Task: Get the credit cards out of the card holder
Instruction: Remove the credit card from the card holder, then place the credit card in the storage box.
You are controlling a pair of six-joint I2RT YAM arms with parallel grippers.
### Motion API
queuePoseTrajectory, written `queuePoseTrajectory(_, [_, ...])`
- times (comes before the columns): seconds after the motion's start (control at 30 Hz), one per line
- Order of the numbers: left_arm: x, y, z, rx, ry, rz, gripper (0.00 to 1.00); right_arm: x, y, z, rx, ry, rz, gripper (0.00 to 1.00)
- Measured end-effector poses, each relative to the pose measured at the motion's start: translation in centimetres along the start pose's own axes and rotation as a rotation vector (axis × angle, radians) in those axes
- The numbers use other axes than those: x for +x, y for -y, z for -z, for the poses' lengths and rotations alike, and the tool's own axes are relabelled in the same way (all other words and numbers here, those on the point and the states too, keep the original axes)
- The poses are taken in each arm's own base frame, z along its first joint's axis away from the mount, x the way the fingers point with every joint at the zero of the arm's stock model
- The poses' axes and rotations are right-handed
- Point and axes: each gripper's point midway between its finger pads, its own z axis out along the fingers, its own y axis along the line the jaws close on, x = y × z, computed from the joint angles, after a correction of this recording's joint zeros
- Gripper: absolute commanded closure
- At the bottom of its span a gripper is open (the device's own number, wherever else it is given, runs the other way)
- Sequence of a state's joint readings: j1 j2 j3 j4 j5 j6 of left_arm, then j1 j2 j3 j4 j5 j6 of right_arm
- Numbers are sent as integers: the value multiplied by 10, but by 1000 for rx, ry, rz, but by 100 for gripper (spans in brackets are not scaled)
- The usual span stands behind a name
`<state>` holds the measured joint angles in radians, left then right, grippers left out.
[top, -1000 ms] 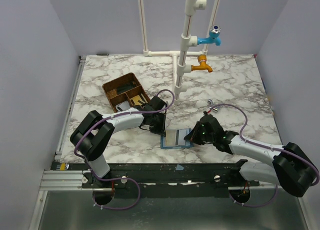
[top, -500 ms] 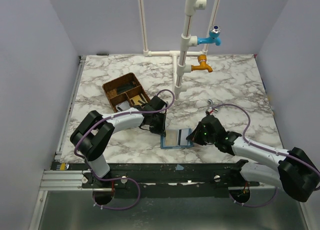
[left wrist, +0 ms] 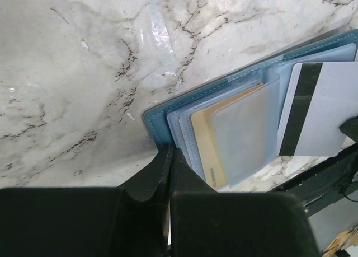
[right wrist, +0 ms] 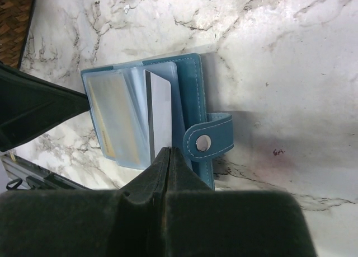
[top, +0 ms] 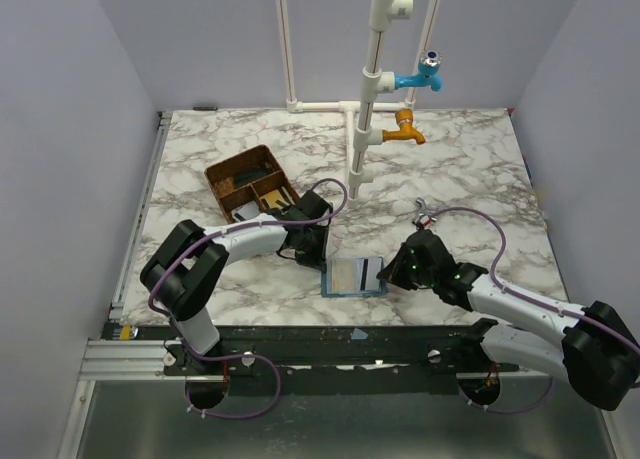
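The blue card holder lies open close to the table's front edge, its clear sleeves fanned out. A gold card sits inside one sleeve. A white credit card with a black stripe sticks out toward the right. My right gripper is shut on this card's edge. My left gripper is shut, its tips pressed on the holder's left edge.
A brown divided tray holding small items stands behind the left arm. A white pipe stand with a blue tap and an orange tap rises at the back. The holder's snap strap points right.
The striped white card has slid out toward the right with my right gripper, and its black stripe has moved with it. The left gripper has stayed on the holder's edge.
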<state>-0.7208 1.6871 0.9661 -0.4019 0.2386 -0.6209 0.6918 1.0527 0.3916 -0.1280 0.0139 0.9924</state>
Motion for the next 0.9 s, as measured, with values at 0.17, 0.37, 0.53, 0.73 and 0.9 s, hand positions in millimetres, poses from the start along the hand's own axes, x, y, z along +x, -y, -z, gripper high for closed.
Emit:
queuePoseTrajectory(0.17, [2,-2,0,-10,-7,-2,100,-2,-3,1,-1,1,2,99])
queuePoseTrajectory(0.37, [-1,1,10,-16,-4,-9,98,-10,-14,4,-20,13,7,99])
queuePoseTrajectory(0.53, [-20,14,30,16,59,-29,73,-16,-24,8,-42,28,10,99])
queuePoseTrajectory(0.73, [-35,24,51,74,117,-28,37,-23,-35,13,-66,43,13,99])
queuePoseTrajectory(0.9, [-38,32,66,188,136,12,24,-29,-44,16,-85,55,12,99])
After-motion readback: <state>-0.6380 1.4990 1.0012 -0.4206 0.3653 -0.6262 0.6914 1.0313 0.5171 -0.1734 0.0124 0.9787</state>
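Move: The credit card, already out of its pocket and pinched in the right fingers, has its middle about 2 cm left and 1 cm ahead of them; the card holder lies some 6 cm left, about level fore and aft, 3 cm lower. From the left hand, whose shut tips rest on the holder's left edge, that card is about 11 cm right, 1 cm back and slightly higher. The pale card, still pocketed, is 5 cm right of the left hand and 2 cm back, the wicker basket some 16 cm left and 17 cm ahead. The right hand keeps its pinch near the credit card's right edge and lifts it about 5 cm off the open card holder, drifting some 2 cm forward and nearly as much left, with hardly any turn of the wrist. The left hand first stays on the holder's left edge, then comes free and rises about 8 cm, going 2 cm forward as its shut fingers spread wide and tilt some 10 degrees to point more to the right, to the side where the card is held. ##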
